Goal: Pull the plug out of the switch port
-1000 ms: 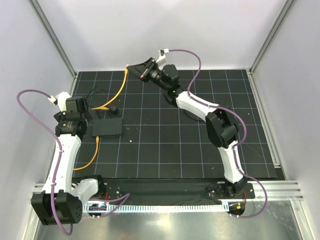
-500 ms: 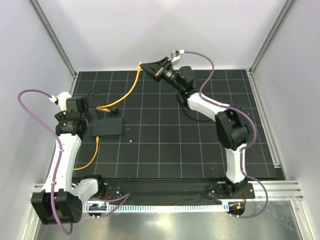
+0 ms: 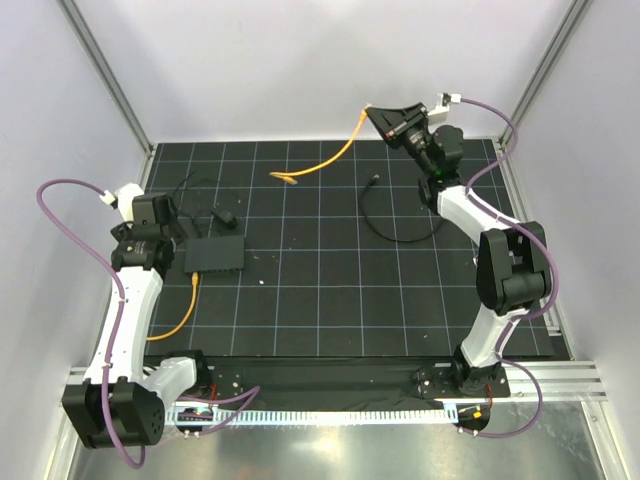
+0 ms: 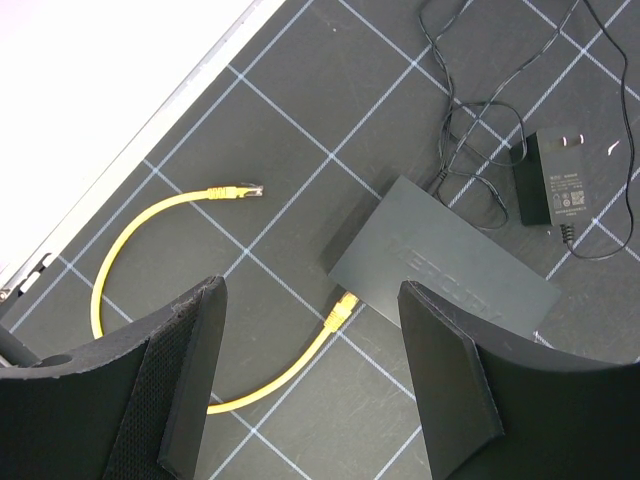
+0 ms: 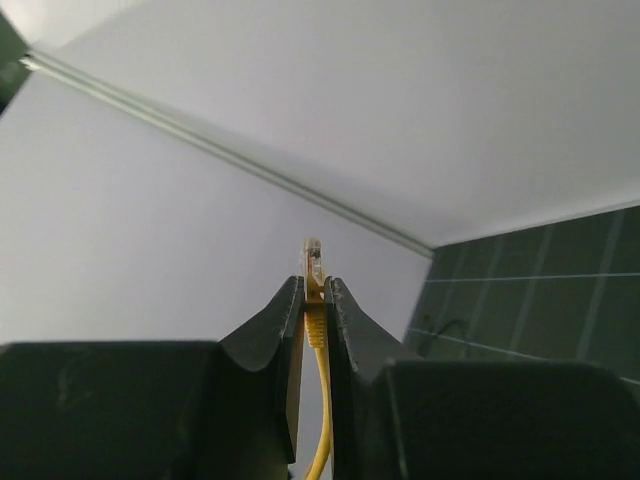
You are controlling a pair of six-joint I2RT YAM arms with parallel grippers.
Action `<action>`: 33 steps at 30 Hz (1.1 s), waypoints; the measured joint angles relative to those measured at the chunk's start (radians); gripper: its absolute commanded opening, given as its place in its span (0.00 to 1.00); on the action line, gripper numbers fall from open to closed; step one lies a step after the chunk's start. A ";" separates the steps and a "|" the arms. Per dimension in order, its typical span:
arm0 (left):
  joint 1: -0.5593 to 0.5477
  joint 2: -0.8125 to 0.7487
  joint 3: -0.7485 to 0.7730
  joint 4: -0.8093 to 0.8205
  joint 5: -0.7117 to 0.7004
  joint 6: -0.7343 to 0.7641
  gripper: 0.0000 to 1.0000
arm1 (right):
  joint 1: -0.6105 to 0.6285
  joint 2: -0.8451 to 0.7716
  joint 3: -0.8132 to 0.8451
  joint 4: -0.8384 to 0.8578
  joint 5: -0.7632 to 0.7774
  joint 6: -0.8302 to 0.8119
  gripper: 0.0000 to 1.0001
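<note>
The switch is a flat black box lying on the grid mat at the left. A yellow plug sits in its near edge, and that cable loops toward the mat's front. My left gripper hovers open above this plug, touching nothing. My right gripper is raised at the back right, shut on the plug of a second yellow cable. That cable's free end rests on the mat, apart from the switch.
A small black power adapter with a thin wire lies just behind the switch. A loose black cable curls on the mat at centre right. White walls and aluminium rails enclose the mat.
My right arm has swung right along the back wall with the yellow plug. The cable's loose end has been dragged right, away from the switch. The left arm has not moved.
</note>
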 measured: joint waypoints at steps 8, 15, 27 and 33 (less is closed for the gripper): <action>0.000 0.032 0.000 0.005 0.019 0.000 0.73 | -0.037 -0.006 -0.103 -0.139 0.115 -0.306 0.01; 0.000 0.034 0.000 0.007 0.027 0.000 0.73 | -0.035 -0.098 -0.173 -0.301 0.273 -0.495 0.01; 0.000 0.047 0.000 0.010 0.061 0.000 0.73 | -0.122 -0.171 -0.174 -0.766 0.426 -0.545 0.01; 0.000 0.057 0.000 0.016 0.077 -0.001 0.73 | -0.189 -0.169 -0.175 -0.944 0.452 -0.545 0.02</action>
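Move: The right hand holds the yellow cable high over the far table; the bare table by the black cable's right plug lies about 27 cm to its right, 6 cm back and 36 cm below. The black cable's far plug is roughly 4 cm ahead, 7 cm to the right and equally low. From the left hand, the black cable's right plug is some 17 cm ahead, 73 cm right and 19 cm down. Still pinching the yellow plug, the right hand sweeps down and right some 30 cm towards the black cable. ##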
